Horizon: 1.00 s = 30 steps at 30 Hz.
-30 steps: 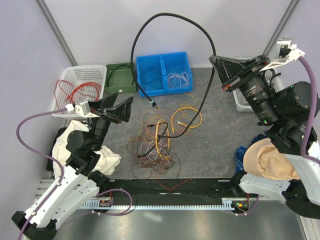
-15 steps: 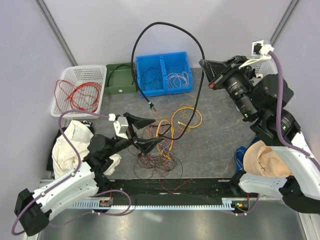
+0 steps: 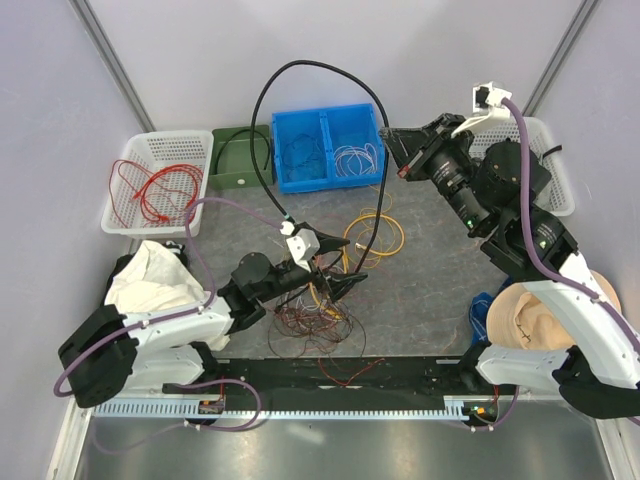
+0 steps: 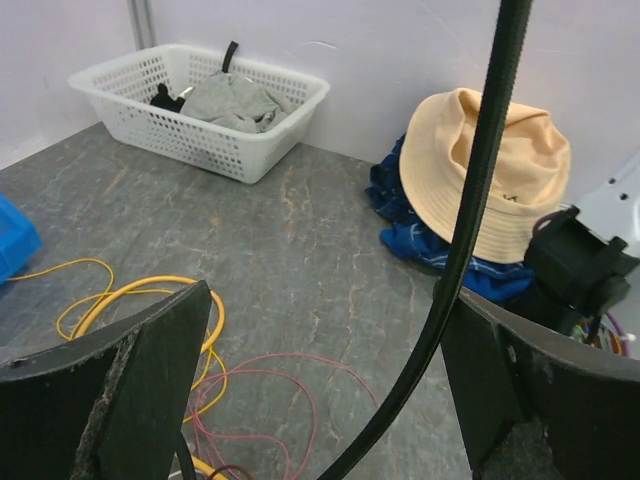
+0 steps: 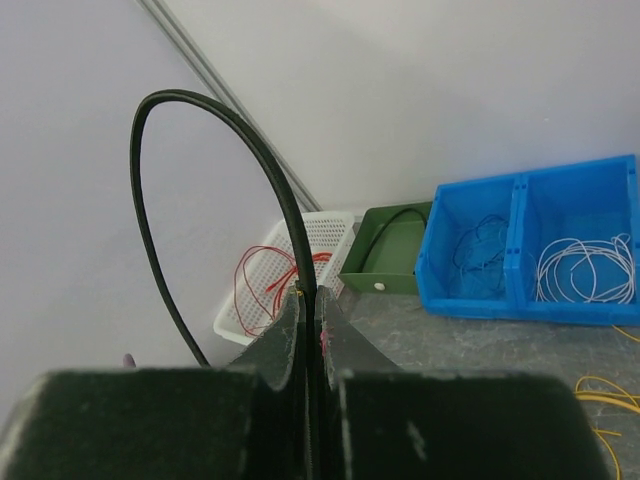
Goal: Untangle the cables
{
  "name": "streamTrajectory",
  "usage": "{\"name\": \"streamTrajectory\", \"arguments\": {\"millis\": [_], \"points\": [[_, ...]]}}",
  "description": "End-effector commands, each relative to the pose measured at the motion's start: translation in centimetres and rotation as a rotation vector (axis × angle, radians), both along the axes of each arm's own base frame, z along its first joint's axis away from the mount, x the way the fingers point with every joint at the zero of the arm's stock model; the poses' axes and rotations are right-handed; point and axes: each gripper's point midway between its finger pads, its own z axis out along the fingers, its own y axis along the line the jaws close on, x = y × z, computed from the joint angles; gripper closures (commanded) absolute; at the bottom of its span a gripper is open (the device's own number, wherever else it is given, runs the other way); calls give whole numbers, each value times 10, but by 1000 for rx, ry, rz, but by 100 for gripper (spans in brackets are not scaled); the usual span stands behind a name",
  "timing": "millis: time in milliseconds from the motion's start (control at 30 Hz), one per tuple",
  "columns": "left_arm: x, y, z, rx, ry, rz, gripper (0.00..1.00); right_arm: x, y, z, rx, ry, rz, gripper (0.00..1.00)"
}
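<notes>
The cables lie as a tangle [image 3: 310, 312] of thin red, brown and yellow strands mid-table, with yellow loops [image 3: 374, 236] behind it. A thick black cable [image 3: 300, 66] arcs high over the table and drops down into the tangle. My right gripper [image 3: 391, 150] is raised at the back and shut on this black cable [image 5: 200, 112]; the right wrist view shows it pinched between the fingertips [image 5: 292, 322]. My left gripper [image 3: 340, 272] hangs open over the tangle. In the left wrist view the black cable [image 4: 470, 250] crosses between the wide-apart fingers [image 4: 150, 380], above yellow [image 4: 150, 290] and pink strands [image 4: 290, 370].
At the back stand a blue bin [image 3: 325, 145] of wires, a green bin [image 3: 240, 155] and a white basket [image 3: 155, 180] with red wires. Another white basket [image 3: 548, 165] sits behind the right arm. A white cloth [image 3: 150, 285] lies left; a tan hat [image 3: 540, 315] and blue cloth [image 3: 485, 305] lie right.
My left arm swung in from the left and stretched over the tangle, its gripper staying open. My right gripper moved left and nearer the centre, carrying the black cable's arc with it.
</notes>
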Motion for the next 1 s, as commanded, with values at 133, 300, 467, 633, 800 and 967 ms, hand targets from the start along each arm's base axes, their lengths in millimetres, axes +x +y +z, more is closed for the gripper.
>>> {"name": "streamTrajectory", "arguments": {"millis": [133,300,467,633,800,967], "points": [[8,3,74,-131,-80,58,98,-4,-16,2,12,-17,-51,100],[10,45,166,-150,55,207,98,5,-31,-27,-61,12,-145,39],[-3,79,215,-107,195,268,98,8,-42,-64,-102,47,-206,20],[-19,92,255,-198,261,237,98,4,-29,-124,-125,91,-132,20],[-18,95,256,-209,310,255,98,-4,2,-184,-136,170,21,21],[-14,96,251,-212,329,279,98,-18,30,-214,-86,180,175,22]]}}
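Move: The black cable hangs between my open left fingers, about 2 cm to the right of my left hand point and level with it. My right hand still grips it higher up; the strand at my left fingers lies some 8 cm back, 3 cm left and 26 cm below that hand. From my left hand, the tangled pile lies about 4 cm back, 6 cm left and 22 cm down; the yellow coil about 13 cm ahead, 9 cm right and equally low. I shut my left fingers on the hanging black cable, and once they pinch it I let go with my right. Then I swing my left hand up nearly 30 cm and about 10 cm left, away from the pile, fingertips tilting up, sinking slightly at the end. My opened right hand drops some 23 cm towards the yellow coil and pile, tipping down. ##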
